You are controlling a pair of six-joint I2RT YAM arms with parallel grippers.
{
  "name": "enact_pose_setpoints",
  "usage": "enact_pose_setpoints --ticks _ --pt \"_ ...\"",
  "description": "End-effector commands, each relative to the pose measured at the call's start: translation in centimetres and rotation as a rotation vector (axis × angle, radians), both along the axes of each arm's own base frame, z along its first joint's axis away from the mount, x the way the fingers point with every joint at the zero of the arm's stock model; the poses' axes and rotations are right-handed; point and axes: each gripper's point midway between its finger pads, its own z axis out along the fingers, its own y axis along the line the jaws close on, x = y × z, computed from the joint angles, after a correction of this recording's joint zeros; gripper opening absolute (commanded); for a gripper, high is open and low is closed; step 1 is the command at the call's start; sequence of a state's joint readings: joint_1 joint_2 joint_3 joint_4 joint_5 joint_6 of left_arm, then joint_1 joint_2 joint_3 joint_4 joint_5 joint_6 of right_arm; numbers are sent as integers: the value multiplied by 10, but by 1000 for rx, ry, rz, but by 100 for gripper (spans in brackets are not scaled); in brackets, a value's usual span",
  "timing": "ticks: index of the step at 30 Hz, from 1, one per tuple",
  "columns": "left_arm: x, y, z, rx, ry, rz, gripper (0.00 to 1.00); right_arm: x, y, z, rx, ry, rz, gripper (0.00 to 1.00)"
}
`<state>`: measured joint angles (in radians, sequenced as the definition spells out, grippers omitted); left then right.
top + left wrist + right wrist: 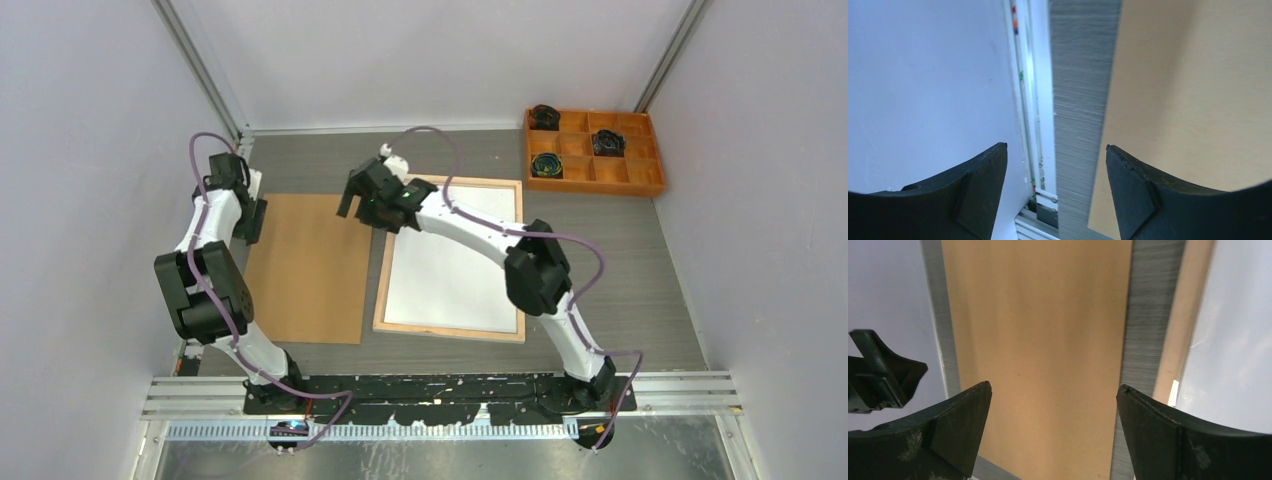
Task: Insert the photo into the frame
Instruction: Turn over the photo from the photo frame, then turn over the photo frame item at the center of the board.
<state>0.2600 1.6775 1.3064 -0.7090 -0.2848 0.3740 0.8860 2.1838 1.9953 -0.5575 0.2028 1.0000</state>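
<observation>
The frame [450,331] lies flat right of centre, its light wood side up. A white sheet fills its opening; it looks like the photo [455,280] lying plain back up, and no picture side shows. My right gripper [352,200] hangs open over the gap between the frame's far left corner and a brown backing board [305,265]. In the right wrist view the board [1038,330] sits between my right gripper's [1054,385] jaws, with the frame rail [1175,340] to the right. My left gripper [256,225] is open and empty at the board's left edge [1193,100].
An orange compartment tray [595,180] with dark coiled items stands at the back right. Grey walls close in on both sides. An aluminium rail [1040,100] runs along the left wall beside my left gripper [1056,147].
</observation>
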Motion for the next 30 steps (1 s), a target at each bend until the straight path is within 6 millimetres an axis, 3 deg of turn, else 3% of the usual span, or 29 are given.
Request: enact_pose_setpoints --ticks 1,5,12,21,30 --pt "-7 42 -1 188 -11 51 73 -14 21 -31 -60 47 42 100" --pt "-20 59 -17 227 16 72 72 -23 26 -56 -89 82 47 100" --pt "-27 70 -44 251 47 95 72 -38 20 -78 -143 114 37 100" --pt "-33 49 -91 103 130 84 72 -53 20 -102 -177 162 41 100" --pt "-42 26 -113 -26 178 47 71 -59 32 -119 -134 208 59 100"
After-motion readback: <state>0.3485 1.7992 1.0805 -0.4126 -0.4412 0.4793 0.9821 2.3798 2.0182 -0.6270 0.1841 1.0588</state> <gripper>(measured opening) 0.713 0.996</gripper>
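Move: The brown backing board lies flat below both my hands. Its middle is about 13 cm right, 7 cm back and 9 cm below my left hand; from my right hand it is about 14 cm left, 10 cm back and 13 cm below. The frame, with the photo white side up in it, is centred roughly 20 cm right and 7 cm back of my right hand. The side rail runs about 7 cm left of my left hand. I lower both open hands at the backing board's two long sides. My right drops about 11 cm, fast then easing, drawing back some 5 cm, until its fingers straddle the right edge, one over the gap to the frame. My left swings outward past the left edge and back while sinking, then goes straight down, 8 cm in all, its inner fingertip seeming to reach the table. ##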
